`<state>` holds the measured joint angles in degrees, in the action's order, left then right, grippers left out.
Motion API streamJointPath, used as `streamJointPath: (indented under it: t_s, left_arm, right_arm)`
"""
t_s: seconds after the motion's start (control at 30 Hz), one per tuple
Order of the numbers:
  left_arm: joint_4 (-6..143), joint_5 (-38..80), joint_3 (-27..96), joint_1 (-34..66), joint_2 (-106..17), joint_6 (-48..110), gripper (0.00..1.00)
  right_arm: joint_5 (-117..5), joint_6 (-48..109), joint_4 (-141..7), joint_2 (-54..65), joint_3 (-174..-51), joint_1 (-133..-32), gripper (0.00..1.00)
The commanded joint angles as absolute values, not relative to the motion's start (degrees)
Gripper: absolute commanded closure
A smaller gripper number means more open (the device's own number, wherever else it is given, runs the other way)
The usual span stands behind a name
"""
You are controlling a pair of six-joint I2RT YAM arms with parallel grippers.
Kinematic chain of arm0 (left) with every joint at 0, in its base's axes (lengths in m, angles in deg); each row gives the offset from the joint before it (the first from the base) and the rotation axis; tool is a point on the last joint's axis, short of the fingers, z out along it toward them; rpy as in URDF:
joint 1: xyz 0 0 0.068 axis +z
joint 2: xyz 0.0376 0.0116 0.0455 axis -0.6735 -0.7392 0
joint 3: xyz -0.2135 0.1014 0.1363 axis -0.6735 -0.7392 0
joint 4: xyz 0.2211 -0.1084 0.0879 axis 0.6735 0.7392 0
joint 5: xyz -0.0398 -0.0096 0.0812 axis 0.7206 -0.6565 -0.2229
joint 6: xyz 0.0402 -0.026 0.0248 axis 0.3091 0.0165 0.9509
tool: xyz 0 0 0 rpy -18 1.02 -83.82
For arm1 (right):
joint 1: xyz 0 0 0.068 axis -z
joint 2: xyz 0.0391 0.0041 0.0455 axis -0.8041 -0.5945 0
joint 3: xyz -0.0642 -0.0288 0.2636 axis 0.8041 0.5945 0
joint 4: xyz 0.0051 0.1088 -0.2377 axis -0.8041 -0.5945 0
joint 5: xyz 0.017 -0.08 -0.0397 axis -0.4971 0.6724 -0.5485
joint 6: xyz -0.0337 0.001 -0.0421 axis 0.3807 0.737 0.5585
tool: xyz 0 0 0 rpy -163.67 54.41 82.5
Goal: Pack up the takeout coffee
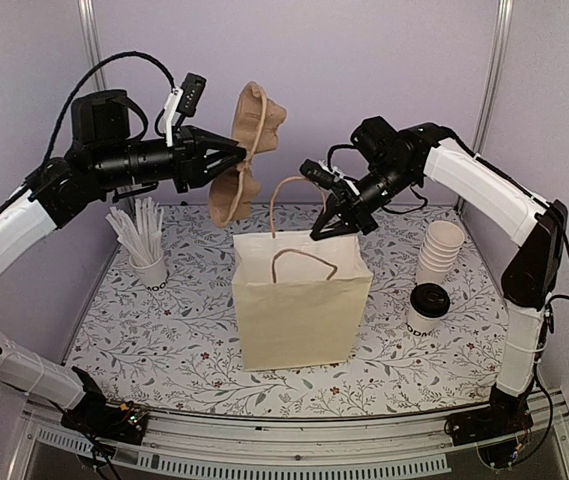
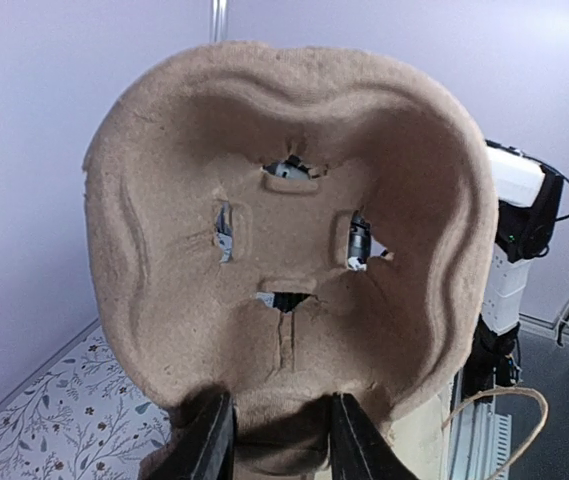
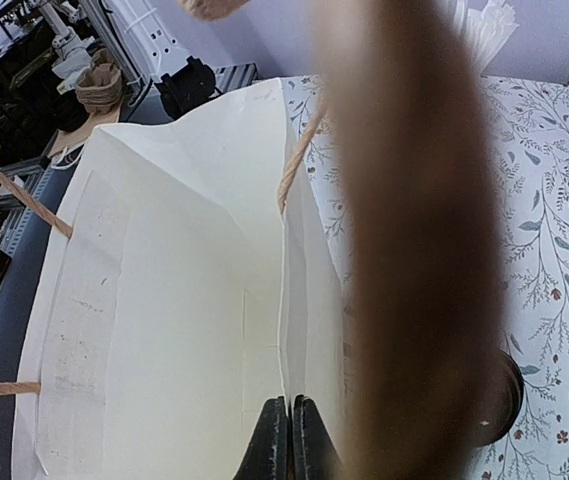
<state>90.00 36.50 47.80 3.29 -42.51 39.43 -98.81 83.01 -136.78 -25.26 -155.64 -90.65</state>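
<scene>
The takeout coffee (image 1: 428, 305), a white cup with a black lid, stands on the table right of the paper bag (image 1: 299, 300), and neither gripper touches it. My left gripper (image 1: 207, 158) is shut on the middle of a brown pulp cup carrier (image 1: 249, 150) and holds it up in the air above the bag's left side. In the left wrist view the carrier (image 2: 284, 250) fills the frame, its narrow middle between the fingers (image 2: 214, 440). My right gripper (image 1: 336, 228) is shut on the bag's top rim. In the right wrist view the gripper (image 3: 285, 430) pinches the bag's wall (image 3: 304, 300), with the open inside on the left.
A stack of plain white cups (image 1: 440, 250) stands behind the coffee. A white cup of stir sticks (image 1: 147, 262) is at the left of the flowered table mat (image 1: 164, 340). A blurred brown shape (image 3: 414, 250) blocks much of the right wrist view.
</scene>
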Motion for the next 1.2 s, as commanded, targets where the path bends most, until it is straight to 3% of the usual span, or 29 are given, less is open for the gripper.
streamJointPath:
  t_s: [0.0,0.13,0.43,0.63,0.8,1.17]
  left_arm:
    - [77.93,44.13,44.25,1.7,-42.67,35.59,0.66]
    - [74.26,46.93,43.32,0.51,-44.11,34.94,0.67]
    - [73.17,50.81,42.74,-2.22,-46.53,35.5,0.68]
    - [74.27,52.89,41.59,-3.22,-47.62,36.4,0.68]
    - [76.07,54.53,41.99,-3.92,-49.39,38.2,0.68]
    - [83.79,53.97,43.42,-4.04,-53.8,42.66,0.69]
  right_arm:
    - [-102.19,82.62,-138.58,-27.78,-158.8,-91.66,0.98]
    - [-101.14,82.34,-138.69,-27.66,-158.85,-91.67,0.9]
    - [-101.18,81.71,-139.56,-24.34,-158.8,-91.43,0.49]
    - [-101.59,81.9,-140.58,-20.11,-156.97,-87.79,0.28]
    - [-105.63,84.55,-143.66,-17.37,-156.85,-81.99,0.21]
    - [-99.11,85.22,-142.05,-12.57,-150.62,-76.73,0.2]
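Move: The bag's open mouth lies about 9 cm right of the left hand, 5 cm back and 16 cm below its grip on the cup carrier. The right hand pinches the far rim, the mouth's middle about 5 cm back and 3 cm left of it. Counted from the right hand, the black lids sit some 9 cm ahead, 2 cm left, the lidded cup about 23 cm right, level with it, both roughly 20 cm down. Left hand carries the carrier 8 cm right, down and back towards the bag's mouth; right releases rim, withdraws rightward. ##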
